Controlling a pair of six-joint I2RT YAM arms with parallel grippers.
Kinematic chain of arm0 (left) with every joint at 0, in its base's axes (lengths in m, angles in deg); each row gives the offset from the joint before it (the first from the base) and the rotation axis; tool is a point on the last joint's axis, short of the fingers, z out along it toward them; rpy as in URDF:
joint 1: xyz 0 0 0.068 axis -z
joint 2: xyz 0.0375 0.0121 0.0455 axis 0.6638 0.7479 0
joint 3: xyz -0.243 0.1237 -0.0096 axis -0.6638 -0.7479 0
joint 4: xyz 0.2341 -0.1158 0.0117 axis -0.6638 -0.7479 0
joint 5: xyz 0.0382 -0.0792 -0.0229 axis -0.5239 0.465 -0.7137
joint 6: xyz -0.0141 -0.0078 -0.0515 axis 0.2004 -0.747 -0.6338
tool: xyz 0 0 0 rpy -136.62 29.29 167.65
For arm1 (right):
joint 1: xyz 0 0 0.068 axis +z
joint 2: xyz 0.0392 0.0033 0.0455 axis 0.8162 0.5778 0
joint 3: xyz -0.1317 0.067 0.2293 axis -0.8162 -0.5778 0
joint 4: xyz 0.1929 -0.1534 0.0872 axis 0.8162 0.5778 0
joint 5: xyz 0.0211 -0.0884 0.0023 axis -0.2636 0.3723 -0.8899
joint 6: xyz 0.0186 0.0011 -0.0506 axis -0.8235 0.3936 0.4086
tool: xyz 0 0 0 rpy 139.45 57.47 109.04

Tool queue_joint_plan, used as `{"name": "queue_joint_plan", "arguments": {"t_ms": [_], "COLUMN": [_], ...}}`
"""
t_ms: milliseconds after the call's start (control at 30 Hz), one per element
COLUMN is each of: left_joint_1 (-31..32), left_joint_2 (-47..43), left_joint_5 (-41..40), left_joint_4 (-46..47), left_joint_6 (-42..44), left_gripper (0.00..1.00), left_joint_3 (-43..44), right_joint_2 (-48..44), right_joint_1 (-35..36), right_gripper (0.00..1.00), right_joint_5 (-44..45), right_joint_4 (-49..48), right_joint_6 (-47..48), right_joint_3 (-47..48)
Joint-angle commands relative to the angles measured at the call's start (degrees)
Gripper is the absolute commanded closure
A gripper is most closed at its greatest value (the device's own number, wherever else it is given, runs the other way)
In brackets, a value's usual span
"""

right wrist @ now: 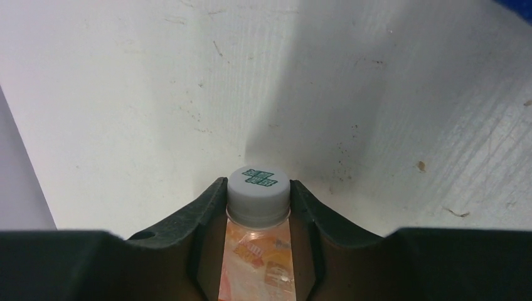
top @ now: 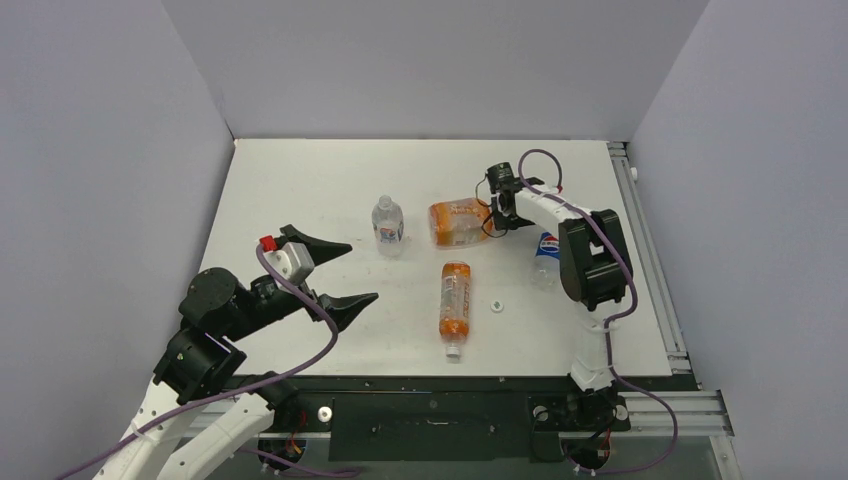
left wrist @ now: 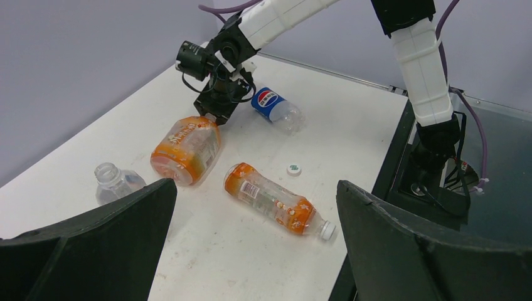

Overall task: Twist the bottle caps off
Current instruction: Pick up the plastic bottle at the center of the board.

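The wide orange bottle point(top: 457, 222) lies on its side at mid-table. My right gripper point(right wrist: 258, 199) is shut on its white cap point(right wrist: 258, 188), which has a green mark on top; the bottle neck point(right wrist: 257, 263) runs back between the fingers. In the top view that gripper point(top: 492, 217) sits at the bottle's right end. The slim orange bottle point(top: 455, 300) lies nearer, its white cap point(left wrist: 327, 231) still on. My left gripper point(top: 362, 271) hovers wide open and holds nothing, to the left of that bottle.
A clear bottle point(top: 388, 224) stands upright with an open mouth point(left wrist: 106, 172). A Pepsi-labelled bottle point(top: 545, 254) lies beside the right arm. A loose white cap point(top: 496, 304) with a green mark rests on the table right of the slim bottle. Grey walls enclose three sides.
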Motion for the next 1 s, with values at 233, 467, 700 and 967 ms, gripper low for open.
{"name": "queue_joint_plan", "arguments": {"t_ms": [233, 467, 700, 967], "left_joint_1": [-0.2, -0.1, -0.1, -0.1], "left_joint_2": [1.6, 5.2, 8.4, 10.5], "left_joint_5": [-2.3, -0.8, 1.5, 5.7], "left_joint_4": [2.5, 3.6, 8.3, 16.3], "left_joint_6": [0.2, -1.7, -4.8, -14.3], "left_gripper": [0.03, 0.03, 0.03, 0.03], "left_joint_3": [2.9, 8.4, 11.6, 12.6], "right_joint_2": [-16.6, -29.2, -49.3, -58.5], "right_joint_1": [-2.5, -0.2, 10.7, 30.2], "right_gripper": [1.00, 1.00, 1.00, 1.00], "right_joint_5": [4.5, 1.4, 1.9, 1.1], "right_joint_4": [-19.4, -28.0, -28.1, -28.0], "right_joint_6": [10.5, 32.9, 56.1, 73.1], "right_joint_3": [-5.5, -6.9, -9.5, -7.9]}}
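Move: The right hand, just above the board, already grips the cap of the big orange bottle, whose body lies some 9 cm to its left. The open left gripper, where it is headed, is about 33 cm back, 25 cm left and 33 cm higher. From the right hand, the Pepsi bottle lies 11 cm right and 9 cm back, and the standing clear bottle 23 cm left and 4 cm back. From the left hand, the big bottle lies about 33 cm ahead, 16 cm right and 33 cm down. Keeping its pinch on the cap, the right hand lifts the big orange bottle some 45 cm, at first easing slightly forward and then sweeping back and a little left towards the left gripper, while the wrist tips the fingers up by about 70 degrees from pointing down to nearly level and turns counter-clockwise. The left hand stays wide open, its fingers still aimed to the right, and in the second half rises about 7 cm with a slight drift to the right and forward. ##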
